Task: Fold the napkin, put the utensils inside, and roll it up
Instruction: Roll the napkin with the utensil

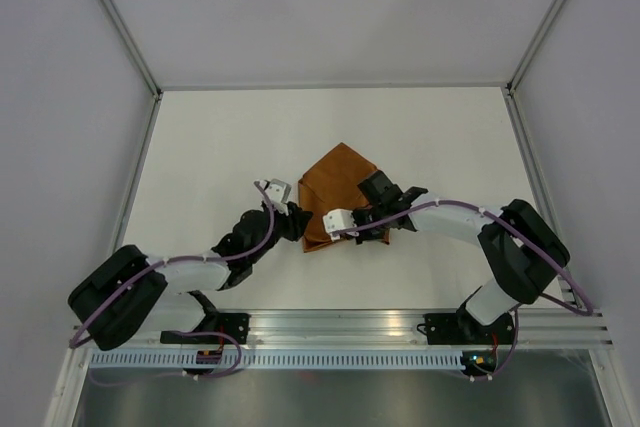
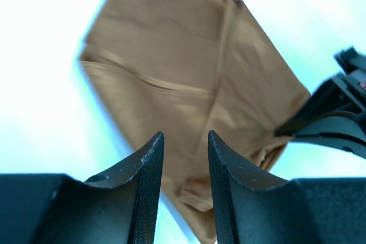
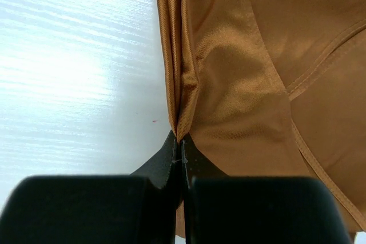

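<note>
The rust-brown napkin (image 1: 338, 179) lies folded into a rough diamond in the middle of the white table (image 1: 220, 147). My right gripper (image 1: 365, 233) is shut on a bunched fold at the napkin's near edge; in the right wrist view the cloth (image 3: 246, 72) runs up from the pinched fingertips (image 3: 183, 141). My left gripper (image 1: 299, 225) stands open at the napkin's near left corner. In the left wrist view the cloth (image 2: 183, 72) lies beyond the gap (image 2: 185, 135), with nothing between the fingers. The utensils are out of view.
Grey walls (image 1: 60, 67) enclose the table on the left, back and right. An aluminium rail (image 1: 340, 325) runs along the near edge by the arm bases. The right gripper's black fingers (image 2: 337, 118) show at the right of the left wrist view.
</note>
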Motion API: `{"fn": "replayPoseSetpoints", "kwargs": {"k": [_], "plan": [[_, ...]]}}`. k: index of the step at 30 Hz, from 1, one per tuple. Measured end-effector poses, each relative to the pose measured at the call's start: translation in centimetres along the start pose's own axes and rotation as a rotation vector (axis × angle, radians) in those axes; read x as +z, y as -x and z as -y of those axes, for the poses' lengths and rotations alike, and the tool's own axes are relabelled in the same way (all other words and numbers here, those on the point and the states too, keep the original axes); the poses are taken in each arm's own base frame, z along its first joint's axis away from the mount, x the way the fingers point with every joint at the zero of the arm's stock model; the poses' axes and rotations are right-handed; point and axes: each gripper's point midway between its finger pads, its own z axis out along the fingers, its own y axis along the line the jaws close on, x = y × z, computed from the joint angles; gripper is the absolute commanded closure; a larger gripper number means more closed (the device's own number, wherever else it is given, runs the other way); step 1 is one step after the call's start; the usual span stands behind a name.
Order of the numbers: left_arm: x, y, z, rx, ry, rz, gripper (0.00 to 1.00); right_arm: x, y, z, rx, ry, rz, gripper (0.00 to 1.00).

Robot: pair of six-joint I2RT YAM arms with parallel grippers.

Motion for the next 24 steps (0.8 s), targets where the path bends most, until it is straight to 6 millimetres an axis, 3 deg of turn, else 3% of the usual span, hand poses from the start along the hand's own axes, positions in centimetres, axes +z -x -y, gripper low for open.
{"fn": "replayPoseSetpoints", "kwargs": {"k": [4, 8, 13, 19, 24], "plan": [[-1.7, 2.0, -1.7, -0.041, 0.088, 0.117, 0.62, 0.0, 0.0, 0.2, 0.058, 0.070, 0.004, 1.00], [-3.1, 4.5, -1.6, -0.046, 0.105, 0.240, 0.62, 0.0, -0.1, 0.5, 0.133, 0.153, 0.017, 1.00], [-3.7, 6.6, 0.6, 0.063, 0.062, 0.304, 0.61, -0.2, -0.4, 0.6, 0.252, 0.274, 0.044, 1.00], [-1.7, 8.3, 4.7, 0.288, -0.001, 0.273, 0.59, -0.4, -0.9, 0.7, 0.396, 0.419, 0.072, 0.99], [0.2, 7.5, 7.1, 0.483, -0.054, 0.209, 0.57, -0.5, -1.2, 0.4, 0.513, 0.531, 0.099, 1.00]]}}
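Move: The right hand already pinches the napkin's rolled near edge; the flat part to be taken up has its middle about 9 cm ahead and 3 cm left, the far corner some 21 cm ahead and 3 cm left. From the open left hand, the pinched spot on the rolled edge lies about 12 cm right, 3 cm back and 7 cm below; the flat part's middle is roughly 6 cm ahead, 8 cm right and 8 cm below. Still pinching, the right hand rolls forward 40 degrees; the open left rises 9 cm, swinging left, then right. ##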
